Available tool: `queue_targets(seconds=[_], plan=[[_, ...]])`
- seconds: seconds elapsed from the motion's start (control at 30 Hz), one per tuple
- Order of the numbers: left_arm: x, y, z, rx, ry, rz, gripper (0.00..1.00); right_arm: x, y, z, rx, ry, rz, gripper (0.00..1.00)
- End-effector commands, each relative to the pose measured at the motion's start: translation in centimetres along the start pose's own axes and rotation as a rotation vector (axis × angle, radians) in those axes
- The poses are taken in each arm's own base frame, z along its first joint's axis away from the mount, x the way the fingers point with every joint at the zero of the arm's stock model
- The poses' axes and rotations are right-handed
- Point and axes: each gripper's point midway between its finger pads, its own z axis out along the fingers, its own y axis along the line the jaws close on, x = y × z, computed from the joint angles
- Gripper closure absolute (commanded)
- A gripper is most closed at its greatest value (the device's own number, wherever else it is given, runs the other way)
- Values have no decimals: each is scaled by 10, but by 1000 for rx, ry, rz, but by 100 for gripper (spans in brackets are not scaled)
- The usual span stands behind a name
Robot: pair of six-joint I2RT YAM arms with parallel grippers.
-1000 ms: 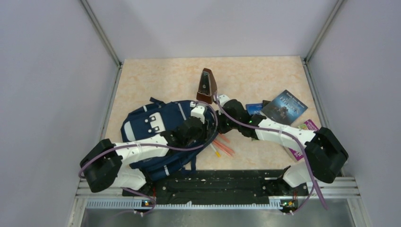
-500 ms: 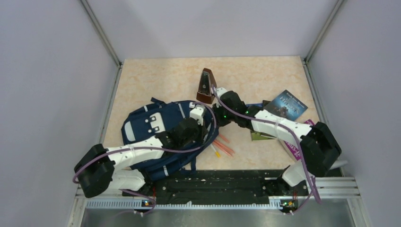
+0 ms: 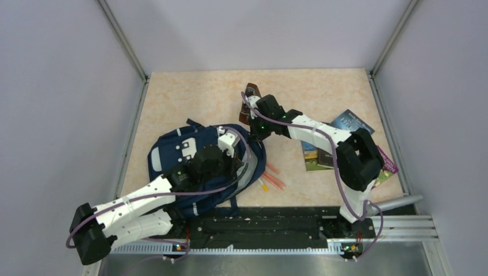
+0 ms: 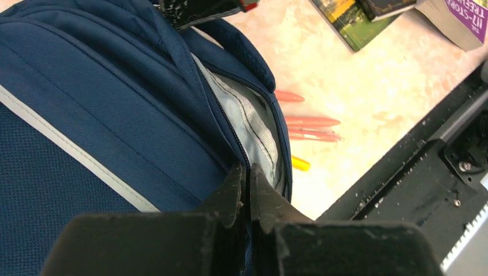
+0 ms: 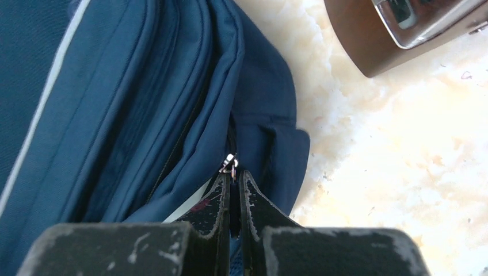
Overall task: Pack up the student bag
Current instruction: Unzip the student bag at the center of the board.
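The student bag (image 3: 178, 158), navy with thin grey stripes, lies flat at the left of the table. Its main zip stands partly open and shows pale grey lining (image 4: 256, 129). My left gripper (image 3: 235, 148) is shut on the fabric edge of that opening (image 4: 248, 172), at the bag's right side. At the bag's far right corner my right gripper (image 3: 253, 130) is shut on the zipper tab, with the metal pull (image 5: 231, 163) showing just beyond its tips (image 5: 235, 176).
A brown metronome (image 3: 250, 98) stands just behind the right wrist, also in the right wrist view (image 5: 397, 34). Several orange and yellow pens (image 3: 271, 178) lie by the bag's opening. Books (image 3: 352, 123) and a purple book (image 3: 388, 164) lie at right.
My left gripper has closed on the bag's opening edge and shifted left. The right arm has swung back and to the left along the zip, and the opening has widened.
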Motion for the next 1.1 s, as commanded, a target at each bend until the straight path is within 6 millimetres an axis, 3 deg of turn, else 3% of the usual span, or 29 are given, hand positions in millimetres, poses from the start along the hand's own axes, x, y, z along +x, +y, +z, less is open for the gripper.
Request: queue_targets(seconds=[0.0, 0.1, 0.3, 0.5, 0.6, 0.7, 0.9, 0.97, 1.03, 1.07], plan=[[13, -30, -29, 165, 94, 15, 100, -52, -50, 4, 147, -131, -32, 100], [5, -21, -37, 113, 66, 7, 100, -60, -52, 5, 143, -143, -16, 100], [-12, 49, -42, -244, -21, -109, 100, -63, -43, -12, 116, -206, 30, 100], [-65, 68, -41, -225, -156, -150, 100, -48, -32, -28, 79, -209, 78, 100], [-79, 81, -44, -277, -137, -131, 100, -40, -21, -36, 63, -209, 76, 100], [-78, 91, -48, -330, -85, -121, 100, -30, -4, -39, 30, -199, 78, 100], [-51, 105, -79, -460, 18, -180, 99, -8, 38, -44, -69, -187, 115, 100], [-41, 98, -87, -432, 48, -190, 84, -3, 54, -47, -118, -179, 116, 100], [-38, 84, -86, -341, 61, -165, 55, 3, 68, -49, -169, -166, 115, 100], [-37, 77, -84, -290, 60, -151, 46, 7, 73, -50, -188, -159, 115, 100]])
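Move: The left fingers are already shut on the near end of the student bag's zip opening. The far zip pull, held in the right fingers, lies about 13 cm ahead of the left hand, 5 cm right and 4 cm lower. The pencils lie level with the left hand, some 13 cm right and 12 cm below; the white-patched pocket is 9 cm ahead and 20 cm left. The metronome stands roughly 11 cm ahead of the right hand and 1 cm left. Leftward goes the left hand, some 11 cm in all, dragging the bag's near zip end along: first a little back, then forward and up, then back again at the last, turning about 20 degrees counter-clockwise before its fingers open and let go. The right hand keeps its pinch on the far zip pull, dips slightly forward, then rises and draws back about 6 cm towards the pencils. ##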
